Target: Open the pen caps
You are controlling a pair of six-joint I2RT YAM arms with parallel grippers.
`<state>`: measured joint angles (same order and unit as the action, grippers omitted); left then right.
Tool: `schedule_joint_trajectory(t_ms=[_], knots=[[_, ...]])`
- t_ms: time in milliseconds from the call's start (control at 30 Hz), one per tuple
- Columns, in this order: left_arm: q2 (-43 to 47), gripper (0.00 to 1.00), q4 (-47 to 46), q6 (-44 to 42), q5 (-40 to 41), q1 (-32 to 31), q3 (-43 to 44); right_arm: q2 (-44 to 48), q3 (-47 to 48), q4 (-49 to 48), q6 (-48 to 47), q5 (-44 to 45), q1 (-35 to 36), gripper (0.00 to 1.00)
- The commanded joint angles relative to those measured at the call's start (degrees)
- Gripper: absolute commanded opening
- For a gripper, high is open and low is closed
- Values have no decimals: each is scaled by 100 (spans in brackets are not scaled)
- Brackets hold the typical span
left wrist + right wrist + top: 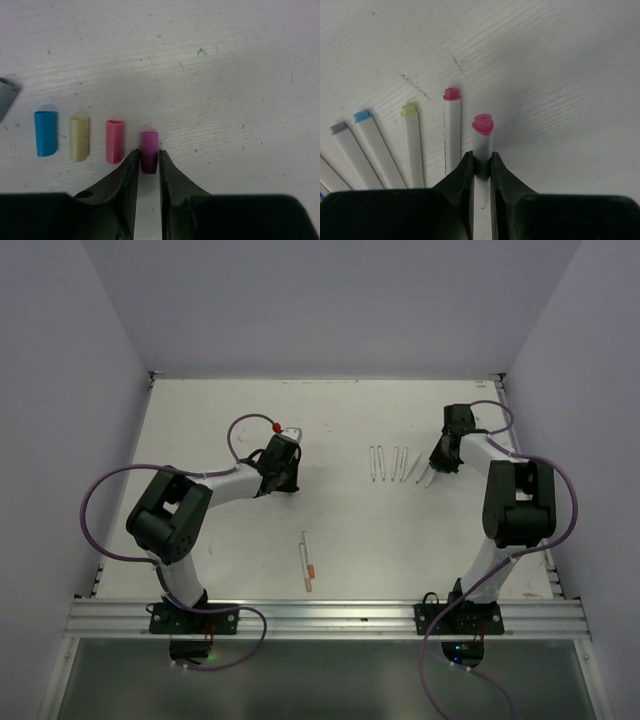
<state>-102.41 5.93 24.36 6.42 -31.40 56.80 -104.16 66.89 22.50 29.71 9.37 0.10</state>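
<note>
In the left wrist view, loose pen caps lie in a row on the white table: blue (45, 133), yellow (79, 138), pink (114, 141) and magenta (149, 149). My left gripper (149, 157) stands narrowly open, and the magenta cap lies on the table between its fingertips. My right gripper (482, 162) is shut on a white pen with a pink end (483, 126), tilted above the table. Beside it lie uncapped pens with red (452, 131), yellow (412, 142), blue (371, 137) and grey (347, 145) ends. The top view shows the left gripper (291, 438) at centre left and the right gripper (428, 478) at right.
A grey cap (6, 97) shows at the left edge of the left wrist view. Two pens (307, 562) lie near the front centre, one with an orange end. Several pens (386, 462) lie in a row left of the right gripper. Purple cables (100, 490) loop from both arms.
</note>
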Motion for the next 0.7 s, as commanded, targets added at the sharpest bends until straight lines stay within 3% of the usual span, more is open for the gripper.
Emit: schedule_joint_trajectory(t_ms=[0, 133, 233, 433, 667], knots=[[-51, 25, 110, -124, 299, 55, 200, -78, 149, -149, -27, -23, 8, 4], [-77, 26, 136, -159, 360, 72, 235, -113, 131, -185, -27, 13, 16, 4], [-42, 33, 136, -168, 404, 64, 244, -113, 122, -229, -62, -49, 8, 8], [379, 45, -4, -151, 440, 72, 86, 273, -80, -369, -106, 100, 8, 28], [1327, 59, -259, -37, 457, 64, -344, 774, -71, -133, -273, 346, 8, 39]])
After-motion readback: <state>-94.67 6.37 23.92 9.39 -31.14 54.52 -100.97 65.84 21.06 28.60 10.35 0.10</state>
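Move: The left fingers are round the purple cap at the table, its middle about 1 cm ahead of the hand point and 1 cm below; the pink cap sits about 2 cm left and 1 ahead, the yellow cap 4 left and 2 ahead, the blue cap 5 left and 3 ahead. The right fingers still have the white pen with a pink plug, centred about 1 cm below them; the pink pen lies 2 cm left and 1 ahead, the yellow pen 5 left and 3 ahead. The left hand edges about 1 cm to its left at table height while its fingers, already parting, spread wide and let go of the purple cap, the left finger nudging the pink cap aside, and then it lifts straight up some 4 cm, clear of the caps. The right hand stays low over its place at the end of the pen row, opens its fingers to set the pen down beside the pink pen, and only at the end rises about 2 cm off it. ##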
